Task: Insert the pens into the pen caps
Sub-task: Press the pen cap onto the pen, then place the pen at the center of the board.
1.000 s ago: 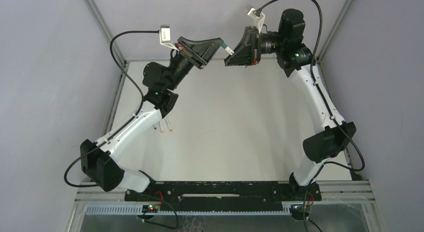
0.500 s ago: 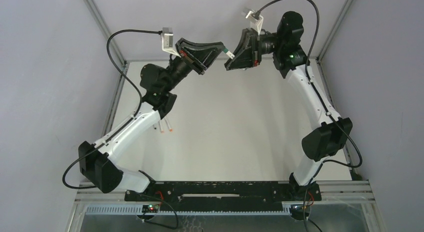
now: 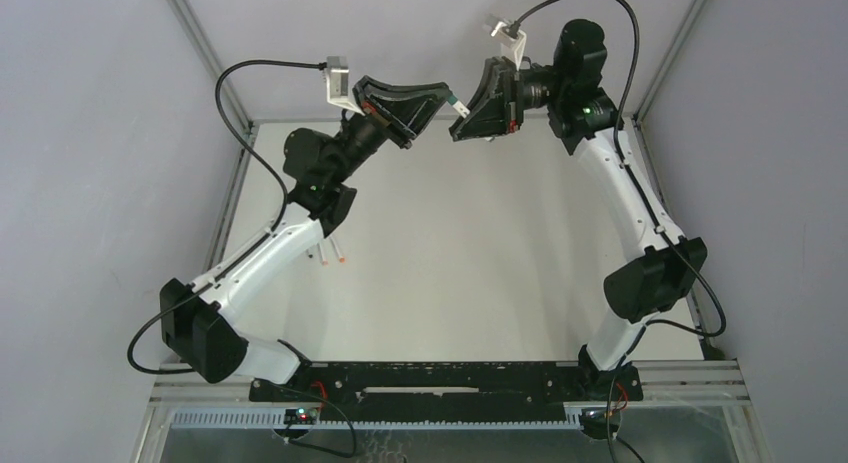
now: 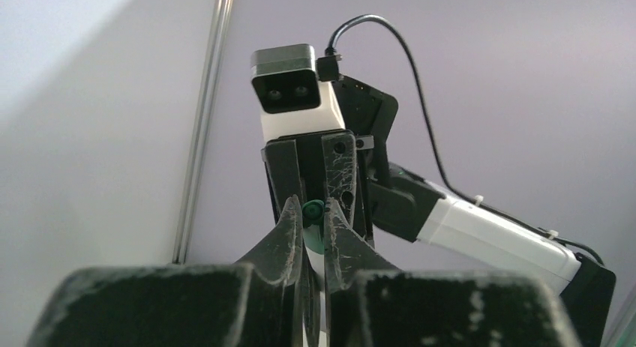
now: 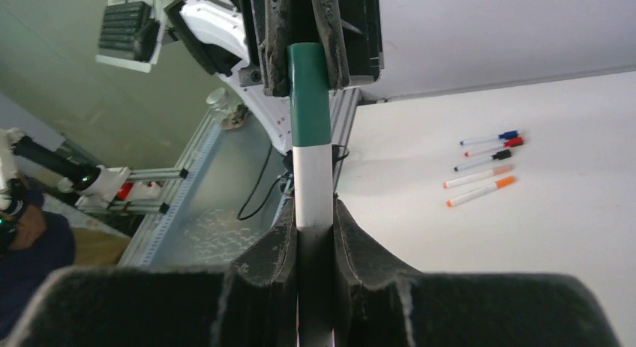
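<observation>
High above the back of the table, a white-barrelled pen with a green pen cap spans the gap between my two grippers. My right gripper is shut on the white barrel. My left gripper is shut on the green pen cap, whose round end shows between its fingers. From above, the left gripper and right gripper face each other tip to tip, with a short piece of the pen between them. Several other pens with coloured ends lie side by side on the table.
In the top view, the table pens lie mostly hidden under the left arm. The right arm arches along the table's right side. Grey walls and metal frame posts close in the back corners.
The two grippers have drawn slightly closer together, and less of the pen shows between them than one second ago. Over the last half second both arms have moved slightly.
</observation>
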Controlling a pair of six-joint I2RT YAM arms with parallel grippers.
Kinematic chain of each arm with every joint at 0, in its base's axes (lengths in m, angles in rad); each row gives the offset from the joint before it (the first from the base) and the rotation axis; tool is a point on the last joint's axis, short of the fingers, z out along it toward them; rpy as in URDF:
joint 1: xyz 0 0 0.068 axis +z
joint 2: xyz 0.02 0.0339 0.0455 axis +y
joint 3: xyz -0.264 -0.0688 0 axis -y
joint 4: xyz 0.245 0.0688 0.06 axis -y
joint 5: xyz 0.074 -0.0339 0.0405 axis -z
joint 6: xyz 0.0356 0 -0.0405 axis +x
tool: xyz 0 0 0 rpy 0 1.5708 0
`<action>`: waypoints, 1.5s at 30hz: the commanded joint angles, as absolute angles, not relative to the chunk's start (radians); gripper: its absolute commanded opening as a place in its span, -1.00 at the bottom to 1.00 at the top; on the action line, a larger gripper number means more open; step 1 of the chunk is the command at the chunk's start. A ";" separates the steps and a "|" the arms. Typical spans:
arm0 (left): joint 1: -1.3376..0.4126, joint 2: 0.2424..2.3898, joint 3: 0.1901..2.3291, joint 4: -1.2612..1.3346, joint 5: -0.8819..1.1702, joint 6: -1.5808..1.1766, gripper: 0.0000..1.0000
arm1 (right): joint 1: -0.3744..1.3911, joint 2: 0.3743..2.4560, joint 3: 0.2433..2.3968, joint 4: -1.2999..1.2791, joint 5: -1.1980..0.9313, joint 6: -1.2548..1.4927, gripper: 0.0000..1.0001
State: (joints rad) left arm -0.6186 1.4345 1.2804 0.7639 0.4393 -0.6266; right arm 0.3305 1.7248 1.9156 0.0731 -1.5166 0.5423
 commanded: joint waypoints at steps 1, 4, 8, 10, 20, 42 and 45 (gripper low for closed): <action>-0.771 1.562 1.151 0.143 0.921 -0.619 -1.00 | 0.450 1.677 2.080 -0.212 -1.107 0.231 -1.00; -0.752 1.544 1.169 0.172 0.869 -0.645 -0.99 | 0.445 1.672 2.010 -0.113 -1.161 0.325 -1.00; -0.729 1.510 1.170 0.244 0.821 -0.714 -0.85 | 0.445 1.671 1.979 -0.092 -1.192 0.359 -1.00; -0.723 1.499 1.173 0.266 0.805 -0.731 -0.65 | 0.445 1.671 1.972 -0.088 -1.204 0.365 -1.00; -0.686 1.418 1.129 0.368 0.729 -0.800 0.13 | 0.439 1.665 1.930 -0.079 -1.237 0.382 -1.00; -0.563 1.177 0.861 0.710 0.639 -0.861 0.61 | 0.424 1.648 1.779 0.137 -1.390 0.562 -1.00; -0.551 1.111 0.821 0.749 0.622 -0.810 0.73 | 0.418 1.647 1.776 0.035 -1.411 0.475 -1.00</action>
State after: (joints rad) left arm -0.5640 1.2186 0.8658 0.6098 0.6147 -0.8597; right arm 0.4255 1.6936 1.7805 0.0959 -1.3705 0.5419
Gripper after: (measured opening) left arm 0.823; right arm 0.219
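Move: The green pen cap is right at my left fingertips, its middle about 1 cm to that hand's right and 2 cm below. The white pen barrel, where my right fingers grip it, is some 4 cm right, 6 cm below and 1 cm back from my left hand. From my right hand the cap stands up the pen, about 4 cm above, 3 cm left and 1 cm ahead. With my left fingertips still at the cap's end, I hold nearly still for a moment, then open them wide. I drop the left hand away from the cap, slowly and then fast, some 15 cm down and 5 cm back, its wrist turning the fingers nearer level. My right hand keeps its pinch on the barrel and carries the pen about 4 cm left and a little down. ##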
